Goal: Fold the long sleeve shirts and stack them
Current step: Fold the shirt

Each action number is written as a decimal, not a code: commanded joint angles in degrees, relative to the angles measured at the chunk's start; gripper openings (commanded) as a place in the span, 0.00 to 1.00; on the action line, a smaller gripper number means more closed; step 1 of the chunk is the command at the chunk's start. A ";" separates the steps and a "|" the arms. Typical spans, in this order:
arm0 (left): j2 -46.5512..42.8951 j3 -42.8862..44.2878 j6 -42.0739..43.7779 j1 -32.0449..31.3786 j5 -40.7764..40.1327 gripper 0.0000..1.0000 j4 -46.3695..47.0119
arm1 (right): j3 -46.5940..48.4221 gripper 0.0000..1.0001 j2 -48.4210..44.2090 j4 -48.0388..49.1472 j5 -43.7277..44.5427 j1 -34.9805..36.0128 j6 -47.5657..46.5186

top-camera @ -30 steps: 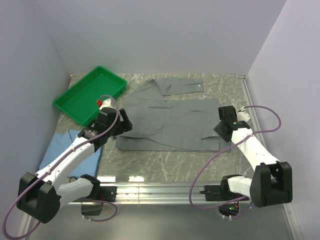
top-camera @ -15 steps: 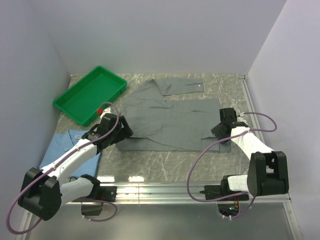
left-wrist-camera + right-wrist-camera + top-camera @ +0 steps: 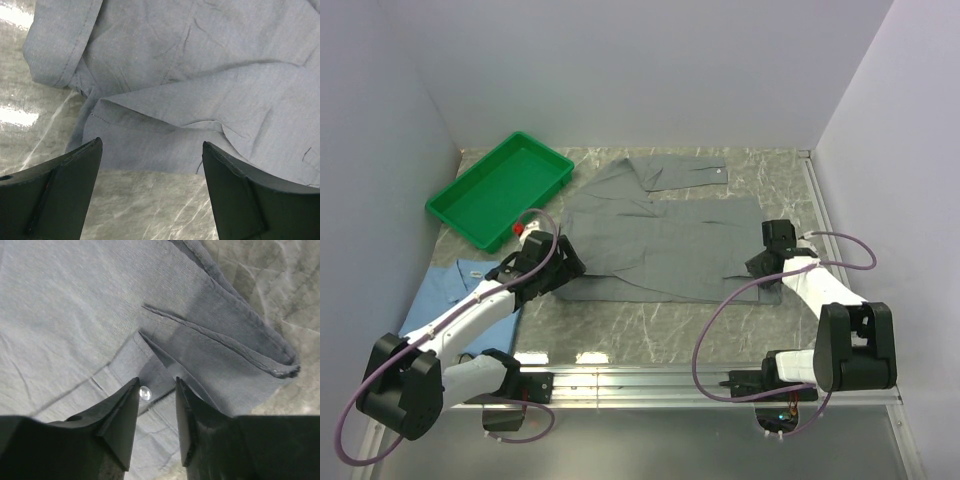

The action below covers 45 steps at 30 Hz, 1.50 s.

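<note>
The grey long sleeve shirt (image 3: 660, 240) lies spread flat mid-table, one sleeve folded across its top. A light blue shirt (image 3: 425, 295) lies folded at the left edge, partly under my left arm. My left gripper (image 3: 560, 263) hovers at the grey shirt's near left corner. In the left wrist view it (image 3: 151, 142) is open wide, with the hem (image 3: 145, 155) and bare table between its fingers. My right gripper (image 3: 766, 265) is down on the near right corner. There its fingers (image 3: 156, 380) stand narrowly apart astride the cuff, a clear button (image 3: 145, 393) by the left tip.
A green plastic tray (image 3: 470, 205) stands at the back left, close to my left arm. The grey marble table (image 3: 650, 325) shows in front of the shirt. White walls close in at left, back and right. A metal rail (image 3: 650, 380) runs along the near edge.
My right gripper has dropped nearer onto the grey shirt's right corner and its jaws have narrowed. My left gripper has slid a little nearer along the shirt's left corner, still open wide.
</note>
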 commanded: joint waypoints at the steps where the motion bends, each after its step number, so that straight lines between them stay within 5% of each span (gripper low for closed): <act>1: -0.10 -1.16 -1.38 0.03 -0.47 0.87 2.26 | -0.16 0.38 0.77 3.72 0.97 -0.64 1.02; 11: -0.01 -2.66 -2.17 0.03 -0.56 0.87 3.05 | 1.33 0.00 1.04 5.48 1.50 -0.73 0.06; 25: 0.17 -3.10 -2.96 0.12 -0.82 0.87 3.41 | 3.00 0.00 -4.58 8.81 0.01 -0.55 -4.86; 43: -1.76 -3.19 -3.31 0.03 -2.14 0.87 2.26 | 5.81 0.00 1.57 11.54 -0.61 -0.64 -8.99; 45: -1.94 -2.93 -3.49 0.12 -2.23 0.87 2.00 | 5.73 0.06 1.75 11.45 -0.61 -0.64 -9.70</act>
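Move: The right hand's half-open fingers are right around the folded sleeve's buttoned cuff, some 1 cm below the hand point, on the shirt's right part. The shirt's near edge runs about 6 cm back of that hand, straight below in line; the far sleeve's cuff lies about 22 cm ahead and 8 cm left, both about 2 cm lower. From the left hand the buttoned cuff is roughly 40 cm to the right, level fore and aft, about 6 cm down. Edging forward about a centimetre, the right hand shuts its fingers fully and pinches the cloth beside the folded sleeve's cuff opening. With that hold it rises some 4 cm while going on forward towards the far sleeve, fingertips tilting outward about 10 degrees, then travels on forward and begins to sink, about 5 cm out in all. ##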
